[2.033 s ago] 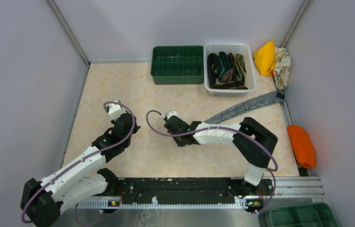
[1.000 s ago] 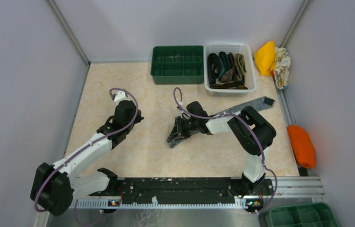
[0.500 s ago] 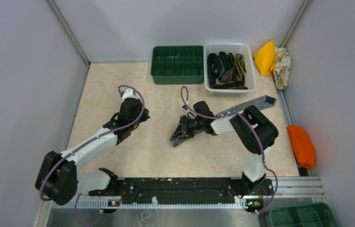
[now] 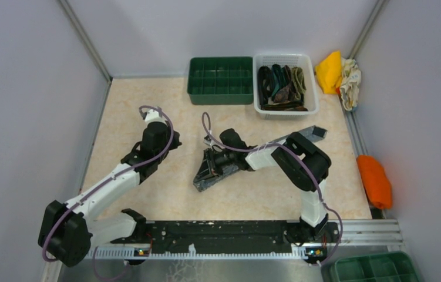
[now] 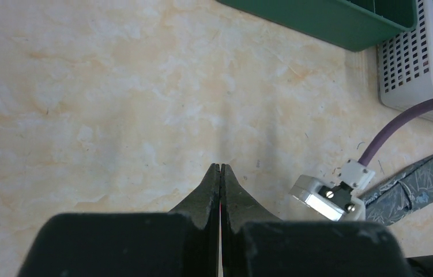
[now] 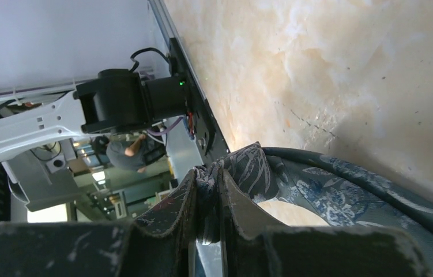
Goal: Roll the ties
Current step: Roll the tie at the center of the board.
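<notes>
A long grey patterned tie (image 4: 282, 141) runs slantwise across the table, its wide end at the back right near the white basket. My right gripper (image 4: 209, 165) is shut on the narrow end (image 4: 205, 175) and holds it bunched just above the table. In the right wrist view the fabric (image 6: 329, 190) is pinched between the fingertips of that gripper (image 6: 208, 173). My left gripper (image 4: 169, 143) hovers left of the tie, shut and empty, apart from the cloth. In the left wrist view its tips (image 5: 220, 166) meet over bare table, with the tie (image 5: 415, 187) at the right edge.
A white basket (image 4: 309, 61) at the back holds several dark ties (image 4: 281, 85). Beside it stands a green compartment tray (image 4: 221, 79). A yellow cloth (image 4: 329, 70) and an orange cloth (image 4: 374, 179) lie along the right wall. Another green tray (image 4: 376, 267) sits at the near right.
My right gripper has pulled the tie's narrow end left and towards the near edge, dragging the wide end left. My left gripper has moved slightly towards the back and to the right.
</notes>
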You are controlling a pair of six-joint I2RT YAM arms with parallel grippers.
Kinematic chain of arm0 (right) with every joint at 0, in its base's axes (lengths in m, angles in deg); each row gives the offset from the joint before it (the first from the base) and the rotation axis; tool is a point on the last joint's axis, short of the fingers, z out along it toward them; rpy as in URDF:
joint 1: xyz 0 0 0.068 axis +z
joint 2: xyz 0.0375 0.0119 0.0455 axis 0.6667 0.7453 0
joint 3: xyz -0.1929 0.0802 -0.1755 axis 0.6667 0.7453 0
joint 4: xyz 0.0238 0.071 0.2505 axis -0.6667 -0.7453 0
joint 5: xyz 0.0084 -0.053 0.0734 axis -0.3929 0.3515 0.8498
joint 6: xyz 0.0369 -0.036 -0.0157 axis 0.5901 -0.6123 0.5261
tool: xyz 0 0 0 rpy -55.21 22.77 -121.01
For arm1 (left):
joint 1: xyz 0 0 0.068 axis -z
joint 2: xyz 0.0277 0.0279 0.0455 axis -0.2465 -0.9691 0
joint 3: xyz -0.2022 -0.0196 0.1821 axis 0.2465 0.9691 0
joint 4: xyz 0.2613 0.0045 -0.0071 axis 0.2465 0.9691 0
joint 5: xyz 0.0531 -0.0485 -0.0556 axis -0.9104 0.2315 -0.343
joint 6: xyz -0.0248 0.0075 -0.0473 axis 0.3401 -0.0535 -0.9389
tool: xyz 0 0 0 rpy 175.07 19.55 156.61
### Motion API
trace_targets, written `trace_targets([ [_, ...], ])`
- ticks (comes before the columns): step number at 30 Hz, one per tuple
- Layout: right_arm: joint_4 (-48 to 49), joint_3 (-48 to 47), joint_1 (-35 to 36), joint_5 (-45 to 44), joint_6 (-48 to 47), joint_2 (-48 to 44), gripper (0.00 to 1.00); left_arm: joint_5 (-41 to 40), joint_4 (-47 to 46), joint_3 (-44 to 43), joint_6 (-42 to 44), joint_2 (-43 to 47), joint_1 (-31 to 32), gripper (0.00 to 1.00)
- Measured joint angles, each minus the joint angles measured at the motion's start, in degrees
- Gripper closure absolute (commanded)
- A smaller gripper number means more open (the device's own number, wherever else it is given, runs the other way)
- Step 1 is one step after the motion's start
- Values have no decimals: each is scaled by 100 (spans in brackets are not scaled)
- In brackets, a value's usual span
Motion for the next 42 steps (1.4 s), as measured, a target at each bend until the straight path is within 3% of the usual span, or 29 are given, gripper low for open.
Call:
trace_targets([
  [14,511,286,-229,136,389,278,93,-90,94,0,50,-133,0,100],
  [21,63,470,-522,87,-24,251,70,118,68,-2,46,-407,0,100],
  [29,-883,450,-551,-334,-870,-120,56,363,-79,-4,46,-758,2,100],
  [37,-2306,68,-546,-1292,-1899,-627,54,586,-286,-4,46,-1069,155,100],
  [42,-2909,-138,-505,-1882,-2387,-704,65,723,-426,59,48,-1154,221,100],
])
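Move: The right fingers already pinch the tie's near end; the stretch of tie it is being brought to lies about 7 cm to this hand's right, 2 cm ahead and 6 cm below. The tie's far end lies some 40 cm right and 15 cm ahead, and the green tray about 32 cm ahead and 7 cm right. From the left hand, that stretch of tie is roughly 16 cm right, 11 cm back and 14 cm below. Right hand goes some 8 cm right along the tie and down, midway releasing its end; left hand sinks. ##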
